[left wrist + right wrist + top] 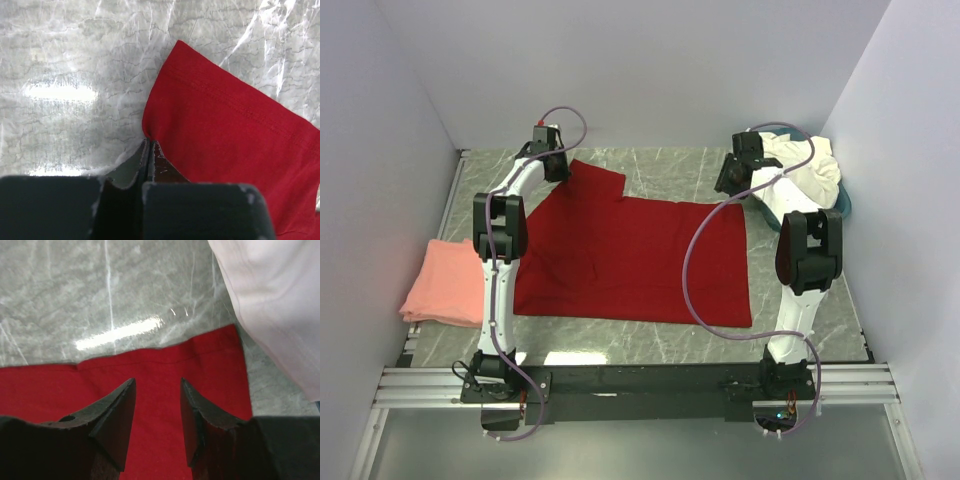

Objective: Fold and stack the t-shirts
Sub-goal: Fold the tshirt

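Note:
A deep red t-shirt [630, 260] lies spread flat in the middle of the table. My left gripper [560, 165] is at its far left sleeve, shut on the sleeve's edge; in the left wrist view the red cloth [225, 145] puckers where the closed jaws of the left gripper [149, 142] meet. My right gripper [730, 180] hovers open over the shirt's far right corner [50, 390], with nothing between its fingers [120, 410]. A folded salmon-pink t-shirt [442, 285] rests at the left edge. Cream-white t-shirts [805, 170] are heaped at the far right, and one [280, 300] shows in the right wrist view.
The cream-white heap sits in a blue basin [845, 205] against the right wall. White walls close in the left, back and right sides. A metal rail [640, 385] with both arm bases runs along the near edge. Purple cables loop over each arm.

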`<state>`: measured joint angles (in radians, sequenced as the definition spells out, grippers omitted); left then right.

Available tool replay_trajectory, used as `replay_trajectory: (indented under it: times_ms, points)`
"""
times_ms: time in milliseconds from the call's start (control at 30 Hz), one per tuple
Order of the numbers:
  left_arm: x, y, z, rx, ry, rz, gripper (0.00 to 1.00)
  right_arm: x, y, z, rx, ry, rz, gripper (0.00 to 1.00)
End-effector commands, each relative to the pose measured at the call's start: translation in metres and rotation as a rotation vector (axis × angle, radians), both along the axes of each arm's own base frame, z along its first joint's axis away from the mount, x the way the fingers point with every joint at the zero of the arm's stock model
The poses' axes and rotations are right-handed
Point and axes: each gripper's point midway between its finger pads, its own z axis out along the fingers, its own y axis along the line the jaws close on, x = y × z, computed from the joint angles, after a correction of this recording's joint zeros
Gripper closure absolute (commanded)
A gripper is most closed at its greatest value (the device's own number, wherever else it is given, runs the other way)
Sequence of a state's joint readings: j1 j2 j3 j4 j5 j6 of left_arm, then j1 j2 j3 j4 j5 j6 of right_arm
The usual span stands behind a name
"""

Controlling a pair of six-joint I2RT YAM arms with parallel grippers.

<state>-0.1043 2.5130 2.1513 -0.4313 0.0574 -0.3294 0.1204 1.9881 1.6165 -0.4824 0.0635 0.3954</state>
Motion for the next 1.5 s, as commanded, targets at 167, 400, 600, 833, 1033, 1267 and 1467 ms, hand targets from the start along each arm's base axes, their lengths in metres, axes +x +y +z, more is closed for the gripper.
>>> replay_trajectory:
  times_ms: [167,400,600,833,1033,1267,1467]
  points:
    - [0.005,0.027,0.062,0.064,-0.130,0.121,1.00,-0.006,-0.007,0.011,-0.038,-0.016,-0.036,0.53]
    - [0.008,0.046,0.085,0.056,-0.175,0.172,1.00,-0.002,-0.022,-0.008,-0.082,0.022,-0.071,0.52]
    - [0.008,0.051,0.083,0.067,-0.168,0.184,1.00,0.005,-0.031,-0.027,-0.087,0.056,-0.074,0.52]
    - [0.007,0.054,0.080,0.066,-0.161,0.188,1.00,0.025,-0.033,-0.037,-0.111,0.053,-0.072,0.52]
    - [0.007,0.058,0.080,0.072,-0.160,0.194,0.99,0.037,-0.047,-0.040,-0.149,0.072,-0.108,0.51]
    - [0.007,0.059,0.079,0.071,-0.158,0.193,1.00,0.042,-0.044,-0.049,-0.131,0.131,-0.095,0.51]
    - [0.007,0.059,0.078,0.068,-0.156,0.191,1.00,0.037,-0.043,-0.065,-0.126,0.197,-0.101,0.51]
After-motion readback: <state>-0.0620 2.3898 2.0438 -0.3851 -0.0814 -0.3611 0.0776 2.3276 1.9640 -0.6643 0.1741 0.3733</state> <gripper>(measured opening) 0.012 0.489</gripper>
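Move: The right hand, empty and half open, goes for the far right corner of the red t-shirt, about 3 cm ahead, 5 cm to its right and 8 cm below. The white t-shirt heaped over the basket lies some 19 cm to that hand's right and 5 cm ahead, about level in height. The left hand already pinches the side edge of the red shirt's sleeve right at its fingertips; the sleeve's middle lies about 8 cm to its right and 1 cm ahead, and the red far right corner some 47 cm right and 9 cm back. Keeping its pinch on the sleeve edge, the left hand draws it about 5 cm to the left and lifts it about 4 cm, turning roughly 10 degrees counter-clockwise, then does little more than creep on leftwards. The right hand sinks some 5 cm while easing right, then reaches forward about 5 cm just beside the hanging white cloth and dips again at the end, down nearly 7 cm in all, its wrist tipping down about 10 degrees and its fingers staying half open over the far right corner, where no grip has begun. ##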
